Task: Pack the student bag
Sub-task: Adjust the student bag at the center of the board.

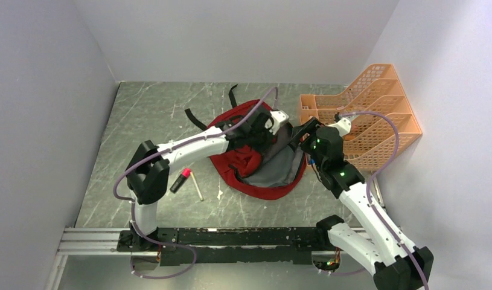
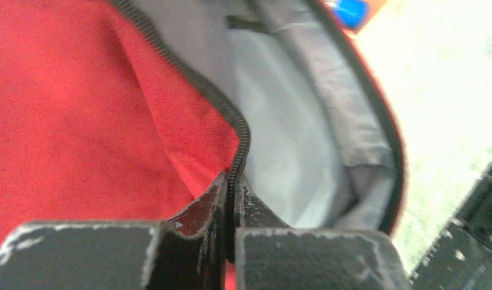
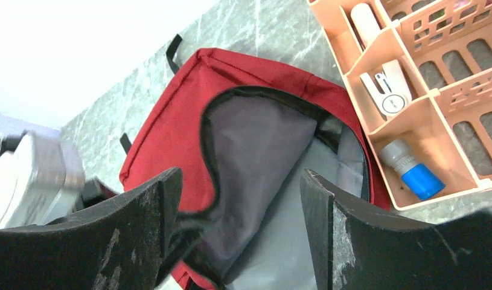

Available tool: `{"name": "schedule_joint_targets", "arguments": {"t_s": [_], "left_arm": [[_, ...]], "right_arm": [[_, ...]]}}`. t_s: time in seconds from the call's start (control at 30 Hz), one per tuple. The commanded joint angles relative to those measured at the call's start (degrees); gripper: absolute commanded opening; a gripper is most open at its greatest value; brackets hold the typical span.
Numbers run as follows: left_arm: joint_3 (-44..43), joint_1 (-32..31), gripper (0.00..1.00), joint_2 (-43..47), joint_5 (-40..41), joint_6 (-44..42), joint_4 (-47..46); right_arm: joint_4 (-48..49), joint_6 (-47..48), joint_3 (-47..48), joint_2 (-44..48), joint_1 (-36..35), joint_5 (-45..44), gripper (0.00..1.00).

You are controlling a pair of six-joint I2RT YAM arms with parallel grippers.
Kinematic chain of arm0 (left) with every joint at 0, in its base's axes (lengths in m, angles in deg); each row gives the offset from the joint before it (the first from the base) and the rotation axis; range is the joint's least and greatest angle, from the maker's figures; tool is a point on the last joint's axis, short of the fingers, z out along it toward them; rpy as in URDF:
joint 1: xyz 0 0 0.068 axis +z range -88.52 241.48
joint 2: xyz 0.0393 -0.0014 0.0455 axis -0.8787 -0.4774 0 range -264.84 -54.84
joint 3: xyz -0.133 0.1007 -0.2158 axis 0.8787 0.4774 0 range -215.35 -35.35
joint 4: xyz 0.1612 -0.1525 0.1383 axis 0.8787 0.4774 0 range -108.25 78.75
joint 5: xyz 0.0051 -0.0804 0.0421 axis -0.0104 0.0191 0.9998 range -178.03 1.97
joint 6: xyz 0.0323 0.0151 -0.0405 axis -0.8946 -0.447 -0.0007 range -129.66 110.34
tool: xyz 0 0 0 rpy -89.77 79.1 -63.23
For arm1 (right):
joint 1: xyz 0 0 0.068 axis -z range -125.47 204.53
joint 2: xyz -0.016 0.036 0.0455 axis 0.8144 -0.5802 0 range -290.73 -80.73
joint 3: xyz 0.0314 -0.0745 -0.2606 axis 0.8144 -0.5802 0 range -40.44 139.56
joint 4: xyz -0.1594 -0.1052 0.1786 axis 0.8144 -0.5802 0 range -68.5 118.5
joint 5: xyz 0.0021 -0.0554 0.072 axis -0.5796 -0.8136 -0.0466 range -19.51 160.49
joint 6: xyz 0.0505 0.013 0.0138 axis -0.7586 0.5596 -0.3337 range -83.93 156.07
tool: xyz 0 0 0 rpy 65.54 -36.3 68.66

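The student bag (image 1: 243,160) lies in the middle of the table, dark red, its mouth unzipped and the grey lining (image 1: 276,172) showing. My left gripper (image 1: 262,134) sits on the bag's upper rim. In the left wrist view this left gripper (image 2: 236,187) is shut on the black zipper edge (image 2: 243,139), between red cloth (image 2: 80,121) and the lining (image 2: 291,133). My right gripper (image 1: 299,136) hovers at the bag's right side. In the right wrist view the right gripper (image 3: 240,175) is open over the bag's mouth (image 3: 255,151), with mostly lining seen between its fingers.
An orange mesh file organizer (image 1: 376,115) stands right of the bag; its front compartments hold a blue-capped bottle (image 3: 412,172) and a white stapler (image 3: 388,90). A pink-tipped marker (image 1: 180,180) and a thin pen (image 1: 197,185) lie left of the bag. Walls close three sides.
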Motion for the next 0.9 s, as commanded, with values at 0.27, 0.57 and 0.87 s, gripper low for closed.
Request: {"name": "schedule_joint_targets", "arguments": {"t_s": [0.27,0.57,0.87], "left_arm": [[2.86,-9.73,0.15,7.04,-7.30,-7.03,2.46],[8.05,-7.19,0.76,11.59,-3.06,-0.13,-2.96],[16.26,9.94,0.73,16.94,2.10,15.70,-10.12]], "right_arm": [[-1.75,-0.79,1.25,7.23,0.24,-7.58,0.74],[-2.15,0.14,0.45,7.23,0.24,-7.23,0.73],[-3.20,2.70,0.98,4.05,0.24,-2.34,0.73]]}}
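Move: My left hand already pinches the zipped edge of the student bag's red flap. The near rim of the bag's opening lies about 13 cm back from this hand, 2 cm right and some 10 cm lower. The blue-capped glue in the organizer's corner is roughly 15 cm right and 5 cm back; the pink-capped marker is 31 cm left and 12 cm back. From my right hand that near rim is about 17 cm back, 6 cm left and 18 cm below. I draw the pinched flap edge back over the bag's open mouth with my left hand, about 10 cm and slightly right, lifting then dipping as the wrist turns some 15 degrees clockwise. My fingers open wide to let go, and the empty hand swings forward, left and up over the flap. My open right hand shifts a little left, rising about 3 cm before easing partway down. ##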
